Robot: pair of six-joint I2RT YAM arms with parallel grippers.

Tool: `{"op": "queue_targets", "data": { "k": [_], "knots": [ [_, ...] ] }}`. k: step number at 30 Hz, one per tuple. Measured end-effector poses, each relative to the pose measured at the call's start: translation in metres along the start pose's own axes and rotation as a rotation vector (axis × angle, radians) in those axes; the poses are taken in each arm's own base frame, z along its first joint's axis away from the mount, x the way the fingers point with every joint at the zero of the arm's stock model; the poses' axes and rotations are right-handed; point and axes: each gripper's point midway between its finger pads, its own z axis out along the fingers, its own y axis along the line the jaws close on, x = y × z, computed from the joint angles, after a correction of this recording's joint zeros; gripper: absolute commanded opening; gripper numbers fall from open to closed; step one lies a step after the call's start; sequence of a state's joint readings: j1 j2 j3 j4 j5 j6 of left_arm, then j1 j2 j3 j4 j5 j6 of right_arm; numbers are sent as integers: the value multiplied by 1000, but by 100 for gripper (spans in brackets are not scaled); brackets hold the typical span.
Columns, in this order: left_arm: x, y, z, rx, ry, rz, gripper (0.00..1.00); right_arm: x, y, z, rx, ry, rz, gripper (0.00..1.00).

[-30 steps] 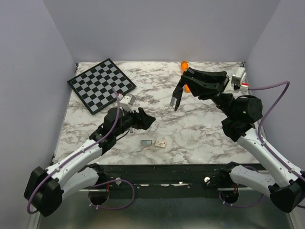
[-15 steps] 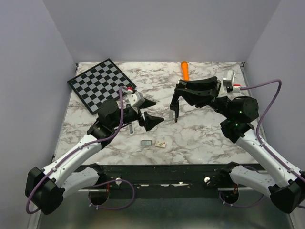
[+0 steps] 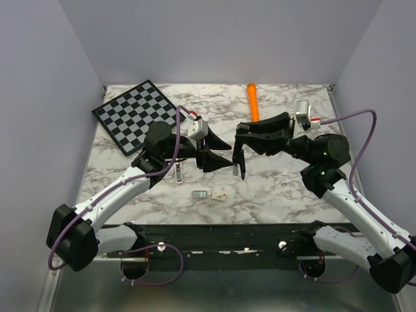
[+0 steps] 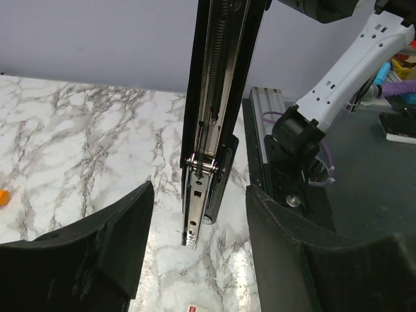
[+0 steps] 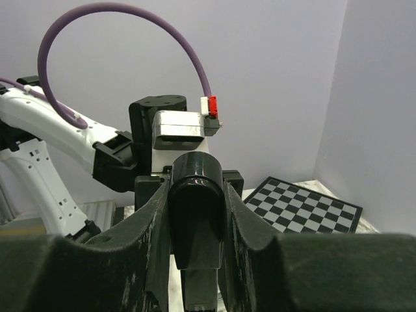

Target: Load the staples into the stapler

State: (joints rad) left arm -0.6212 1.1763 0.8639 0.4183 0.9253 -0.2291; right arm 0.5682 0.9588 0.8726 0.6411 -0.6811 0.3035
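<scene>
My right gripper (image 3: pixel 250 138) is shut on the black stapler (image 3: pixel 238 159), which hangs above the table with its lower tip pointing down. In the right wrist view the stapler's rounded end (image 5: pixel 197 214) sits clamped between the gripper's (image 5: pixel 197 195) fingers. The left wrist view shows the stapler (image 4: pixel 209 117) opened up, with its metal rail and spring exposed. My left gripper (image 4: pixel 198 190) is open, one finger on each side of that lower end and neither touching; from above it (image 3: pixel 224 157) is just left of the tip. The staples (image 3: pixel 200 194) lie on the marble, nearer the front edge.
A tiny white piece (image 3: pixel 219 195) lies right of the staples. A pale little box (image 3: pixel 179 174) lies under the left forearm. A chessboard (image 3: pixel 138 114) fills the back left and an orange marker (image 3: pixel 252 101) lies at the back centre.
My left gripper swung right and away from the front edge until its fingers flank the stapler's tip, and its jaws narrowed a little. The right arm brought the stapler left and nearer.
</scene>
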Motion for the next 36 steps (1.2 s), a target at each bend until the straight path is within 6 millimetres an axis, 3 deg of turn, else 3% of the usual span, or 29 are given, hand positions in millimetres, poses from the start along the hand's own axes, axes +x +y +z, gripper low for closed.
{"op": "queue_targets", "data": {
  "k": [10, 23, 28, 36],
  "knots": [
    [-2, -7, 10, 88, 7, -32, 49, 2, 7, -1, -32, 10, 22, 1],
    [8, -15, 14, 151, 32, -66, 44, 3, 10, -1, -45, 15, 39, 1],
    [10, -15, 14, 155, 37, -72, 38, 3, 10, -1, -47, 17, 46, 1],
    [12, -17, 16, 165, 39, -70, 44, 4, 10, -1, -46, 18, 63, 1]
  ]
}}
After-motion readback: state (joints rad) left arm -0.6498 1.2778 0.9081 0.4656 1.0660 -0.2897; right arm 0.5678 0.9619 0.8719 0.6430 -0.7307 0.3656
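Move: The open stapler hangs from the right fingers, its middle some 7 cm below that hand, 2 cm back and 1 cm to its left. From the left hand, it is about 4 cm right, 2 cm back and 4 cm up. On the table nearly 30 cm below the left hand, the small card box lies about level and 2 cm left, the grey block level and 9 cm left. Left hand eases about 2 cm back and right, narrowing its fingers around the stapler the right keeps holding. ##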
